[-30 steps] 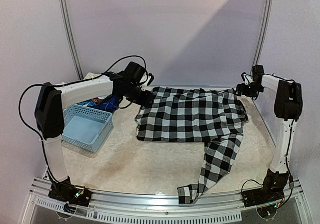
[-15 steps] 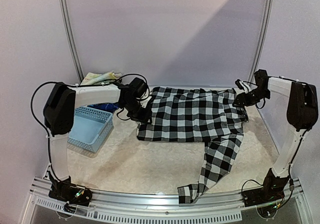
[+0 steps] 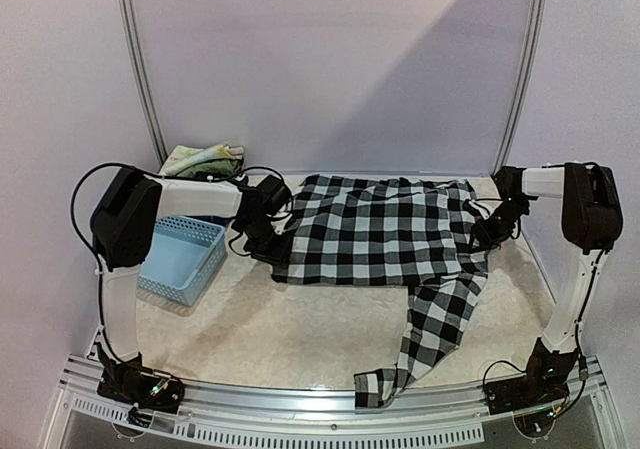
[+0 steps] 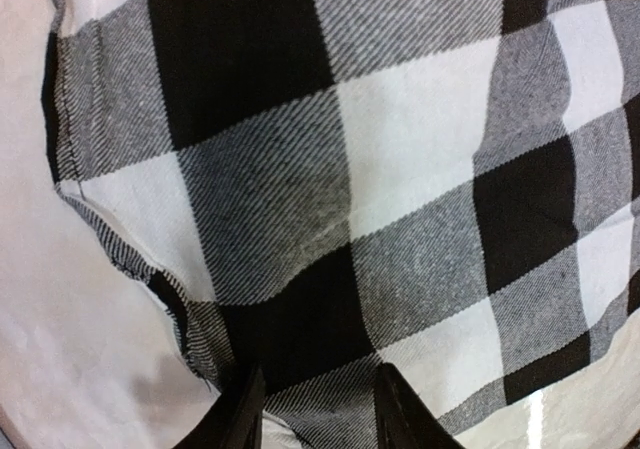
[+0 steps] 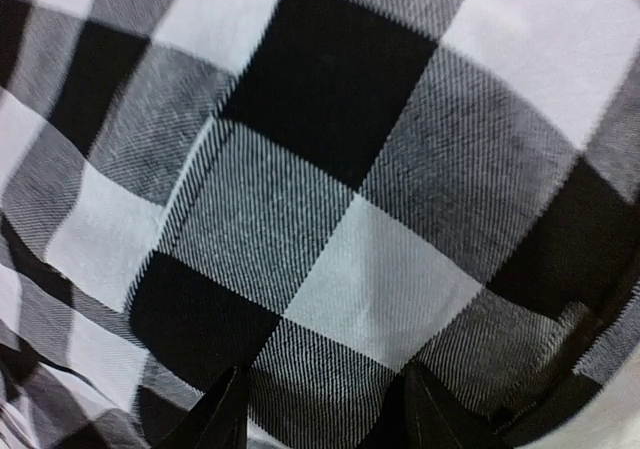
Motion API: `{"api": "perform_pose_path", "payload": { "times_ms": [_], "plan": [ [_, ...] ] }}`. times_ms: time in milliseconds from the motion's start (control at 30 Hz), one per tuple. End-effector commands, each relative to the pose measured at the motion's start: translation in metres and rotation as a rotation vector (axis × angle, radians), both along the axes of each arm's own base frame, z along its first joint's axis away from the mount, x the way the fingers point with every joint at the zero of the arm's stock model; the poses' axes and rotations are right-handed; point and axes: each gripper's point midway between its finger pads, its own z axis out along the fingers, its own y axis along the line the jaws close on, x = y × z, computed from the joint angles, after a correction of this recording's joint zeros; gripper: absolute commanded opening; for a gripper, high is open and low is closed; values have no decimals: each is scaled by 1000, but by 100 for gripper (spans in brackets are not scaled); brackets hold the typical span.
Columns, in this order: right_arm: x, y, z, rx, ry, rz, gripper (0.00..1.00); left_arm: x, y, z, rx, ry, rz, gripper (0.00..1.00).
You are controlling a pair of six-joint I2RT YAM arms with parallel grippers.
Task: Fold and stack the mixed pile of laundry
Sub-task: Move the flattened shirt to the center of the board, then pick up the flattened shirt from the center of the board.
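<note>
The black-and-white checked shirt (image 3: 380, 231) lies spread flat in the middle of the table. One sleeve (image 3: 430, 329) trails to the near edge. My left gripper (image 3: 272, 252) is pressed down on the shirt's near left corner. In the left wrist view its jaws (image 4: 320, 409) stand partly apart, open, with checked cloth (image 4: 300, 169) between the fingertips. My right gripper (image 3: 487, 231) is down on the shirt's right edge, open, its fingers (image 5: 328, 409) astride flat checked cloth (image 5: 300, 219). A pale floral cloth (image 3: 205, 159) lies at the far left.
A light blue perforated basket (image 3: 180, 257) stands at the left, close to the left arm. A metal rail (image 3: 320, 409) runs along the near edge, and the sleeve's cuff (image 3: 372, 387) lies next to it. White walls close in the back and both sides.
Both grippers have come down and toward me along the shirt's sides, left to its near left corner, right to its right edge. Both pairs of jaws have narrowed.
</note>
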Motion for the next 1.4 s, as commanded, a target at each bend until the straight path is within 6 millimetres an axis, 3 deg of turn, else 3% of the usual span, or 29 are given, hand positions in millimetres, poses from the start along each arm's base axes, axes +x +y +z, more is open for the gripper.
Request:
{"api": "perform_pose_path", "payload": {
  "times_ms": [0, 200, 433, 533, 600, 667, 700, 767, 833, 1000, 1100, 1133, 1233, 1367],
  "plan": [
    [-37, -7, -8, -101, 89, 67, 53, -60, 37, -32, 96, 179, 44, 38],
    [-75, 2, -12, -124, 165, 129, 52, -124, 57, -24, 88, 213, 80, 36],
    [-150, 47, 9, -127, 231, 332, 54, -184, 66, -2, 92, 201, 98, 34],
    [-160, 54, 34, -95, 202, 340, 56, -198, 68, 14, 90, 193, 96, 34],
    [-152, 54, 55, -104, 147, 337, 59, -192, 66, 38, 82, 153, 65, 36],
    [-133, 53, 82, -108, 64, 326, 65, -175, 61, 73, 79, 79, 12, 43],
    [-122, 54, 98, -93, 14, 315, 67, -159, 51, 100, 51, 24, -16, 48],
    [-93, 55, 128, -67, -94, 285, 73, -129, 48, 135, 61, -65, -44, 58],
    [-61, 54, 151, -52, -201, 241, 77, -94, 48, 158, 61, -130, -24, 61],
    [16, 61, 187, 75, -367, 106, 81, 7, 42, 177, -53, -245, 102, 64],
    [55, 62, 179, 173, -353, 22, 82, 58, 36, 169, -124, -258, 145, 65],
    [68, 61, 164, 196, -316, -13, 82, 72, 33, 161, -136, -251, 150, 66],
    [95, 64, 143, 256, -260, -55, 82, 110, 24, 139, -188, -231, 161, 68],
    [117, 68, 77, 280, -126, -75, 83, 148, 23, 104, -205, -218, 183, 70]
  ]
}}
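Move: My left fingertips are on the shirt, near its left edge; the middle of the shirt's body lies about 24 cm to the right and 11 cm farther out. From my right hand, which is on its right side, that middle is roughly 24 cm left and 7 cm ahead. The loose sleeve's middle lies some 24 cm back and 12 cm left of my right hand. The blue basket sits about 22 cm left of my left hand, level with it. With the fingertips of both half-open hands on the cloth, I drag the shirt back towards my base, about 19 cm with the left hand and 15 cm with the right, both drifting some 5 cm left as the right turns about 20 degrees counter-clockwise. Then I come free, rise, open both grippers wider and swing forward over the shirt towards its far edge, sinking again at the end. ##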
